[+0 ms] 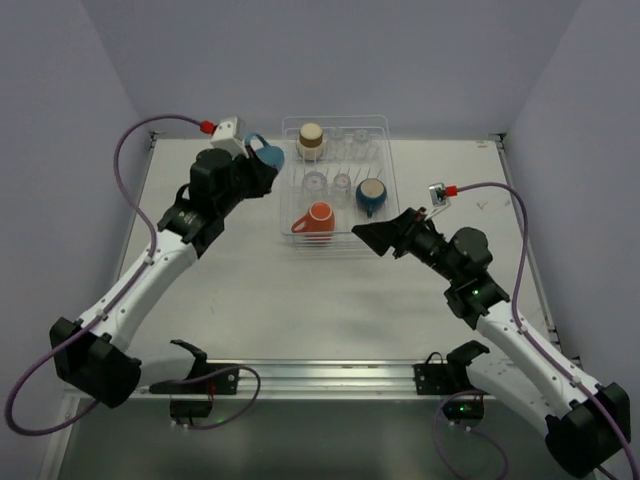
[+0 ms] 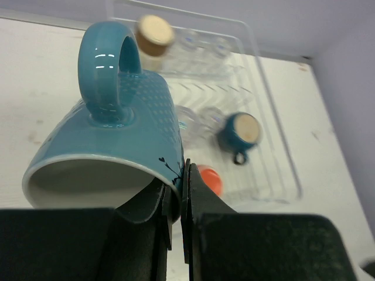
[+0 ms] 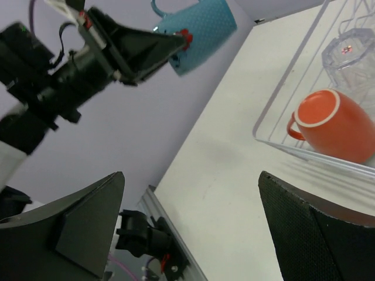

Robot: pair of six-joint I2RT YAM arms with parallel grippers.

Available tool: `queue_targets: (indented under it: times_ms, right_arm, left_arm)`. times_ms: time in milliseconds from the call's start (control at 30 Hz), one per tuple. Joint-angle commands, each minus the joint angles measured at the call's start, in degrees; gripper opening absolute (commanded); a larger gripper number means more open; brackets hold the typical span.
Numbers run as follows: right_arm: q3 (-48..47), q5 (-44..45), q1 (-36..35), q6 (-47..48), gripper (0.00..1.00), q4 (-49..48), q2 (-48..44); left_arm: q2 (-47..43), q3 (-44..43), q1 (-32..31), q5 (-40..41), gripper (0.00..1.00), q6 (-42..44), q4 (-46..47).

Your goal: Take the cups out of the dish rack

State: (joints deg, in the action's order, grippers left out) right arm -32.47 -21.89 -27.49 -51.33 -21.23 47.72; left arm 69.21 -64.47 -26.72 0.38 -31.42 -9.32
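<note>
My left gripper (image 1: 256,166) is shut on the rim of a teal blue mug (image 2: 117,137), one finger inside it and one outside. It holds the mug (image 1: 266,154) in the air just left of the dish rack (image 1: 391,170), handle up. In the rack lie an orange mug (image 1: 318,218), a darker blue mug (image 1: 370,196), a brown handleless cup (image 1: 311,141) and clear tumblers (image 1: 314,183). My right gripper (image 1: 384,236) stands wide open and empty near the rack's front right corner, with the orange mug (image 3: 337,123) ahead on its right.
The rack's clear rim (image 3: 275,126) stands between my right gripper (image 3: 191,175) and the orange mug. Bare white table (image 1: 300,300) lies in front of the rack and to its left. Both arm bases sit on the rail (image 1: 320,378) at the near edge.
</note>
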Motion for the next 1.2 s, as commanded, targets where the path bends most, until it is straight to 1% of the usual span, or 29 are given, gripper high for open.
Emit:
queue_targets:
  times_ms: [0,33,67,100,133,167,200,267,300,367,500,567,633,733,833,967,1000,1067,1100,1167]
  right_arm:
    - [-4.0,3.8,-0.3,8.6,0.99,10.4,-1.5]
    - [-4.4,4.4,-0.2,9.5,0.99,11.6,-1.6]
    - [-4.7,5.1,-0.2,10.3,0.99,12.6,-1.5]
    - [-5.1,6.3,-0.3,12.4,0.99,15.2,-1.4]
    - [-5.8,6.4,-0.5,13.4,0.99,16.4,-0.9]
    - [-6.2,6.4,-0.5,14.7,0.99,17.4,-0.4]
    - [-6.9,6.5,-0.6,16.9,0.99,20.3,0.3]
    - [-9.6,8.1,-0.9,19.0,0.99,23.8,2.8]
    - [-10.2,8.5,-1.0,20.6,0.99,25.8,3.4]
    - [-11.2,10.2,-1.2,21.5,0.99,26.5,4.7]
    - [-12.8,12.4,-1.3,22.8,0.99,26.9,7.9]
    - [-15.2,13.2,-1.4,23.7,0.99,28.0,10.1]
    - [-17.1,14.0,-1.7,25.1,0.99,29.2,13.3]
    - [-19.3,15.7,-2.0,26.1,0.99,30.1,17.0]
    - [-20.2,17.1,-3.0,26.5,0.99,29.4,18.8]
    - [-21.1,17.2,-4.7,26.5,0.99,29.4,20.1]
    - [-21.1,16.0,-4.7,26.4,0.99,28.9,20.4]
    - [-21.4,16.0,-5.1,25.9,0.99,28.6,21.2]
    - [-22.2,16.3,-5.3,25.9,0.99,29.0,21.5]
    - [-23.3,17.6,-6.0,26.3,0.99,30.1,22.8]
  left_arm:
    - [5.9,-11.2,7.4,11.9,0.00,6.3,-8.7]
    - [7.5,-12.3,8.9,12.4,0.00,6.8,-9.7]
    - [11.0,-13.6,10.4,13.7,0.00,7.1,-12.1]
    - [12.9,-16.3,12.9,13.8,0.00,7.5,-13.7]
    - [15.1,-17.8,14.2,13.3,0.00,7.9,-15.1]
    - [19.4,-19.5,15.3,12.5,0.00,8.0,-19.3]
    - [21.3,-20.9,17.0,12.4,0.00,8.5,-20.9]
    - [25.5,-22.9,18.2,12.4,0.00,9.4,-24.5]
    - [26.4,-23.2,19.1,12.4,0.00,10.4,-25.6]
    - [28.5,-23.1,19.9,10.7,0.00,11.8,-28.5]
    - [31.3,-23.6,22.2,11.9,0.00,14.3,-31.5]
    - [33.7,-24.9,22.9,10.9,0.00,14.6,-32.9]
    - [36.4,-26.1,23.3,8.7,0.00,16.7,-33.8]
    - [40.3,-29.4,23.4,9.9,0.00,18.6,-38.6]
    - [42.0,-29.5,23.4,11.1,0.00,19.6,-38.8]
    - [43.1,-29.8,23.9,10.3,0.00,19.8,-38.3]
    - [43.3,-30.2,24.0,10.0,0.09,20.0,-38.5]
    - [43.9,-31.2,24.0,11.1,0.19,20.2,-39.1]
    - [43.9,-31.3,24.0,11.8,0.35,20.1,-39.2]
    - [43.5,-31.5,24.1,13.2,0.49,19.7,-38.8]
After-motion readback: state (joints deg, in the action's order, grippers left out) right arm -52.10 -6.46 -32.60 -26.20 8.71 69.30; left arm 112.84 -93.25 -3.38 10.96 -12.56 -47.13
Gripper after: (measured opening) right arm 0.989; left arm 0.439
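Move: The left hand holds the light blue mug by its rim. The bare table where the mug will go, left of the rack, is about 7 cm ahead, 21 cm to the left and 30 cm below. The orange mug is some 5 cm ahead, 14 cm right; the nearest clear glass about 14 cm ahead, 12 cm right. From the empty right hand, the orange mug is roughly 17 cm ahead, 11 cm left, 24 cm below; the dark blue cup 23 cm ahead, 5 cm right. The left hand, keeping its rim grip at first, carries the light blue mug about 20 cm left and a little forward, away from the rack, then sinks some 22 cm while drawing back slightly, the wrist swinging about 60 degrees until the fingers point steeply down; it stops low over the bare table and its fingers begin to part around the rim. Meanwhile the right hand, fingers still wide open, goes down about 10 cm and forward about 6 cm towards the rack's near edge and the orange mug, rolling its left side down so the fingers dip towards the rack. ##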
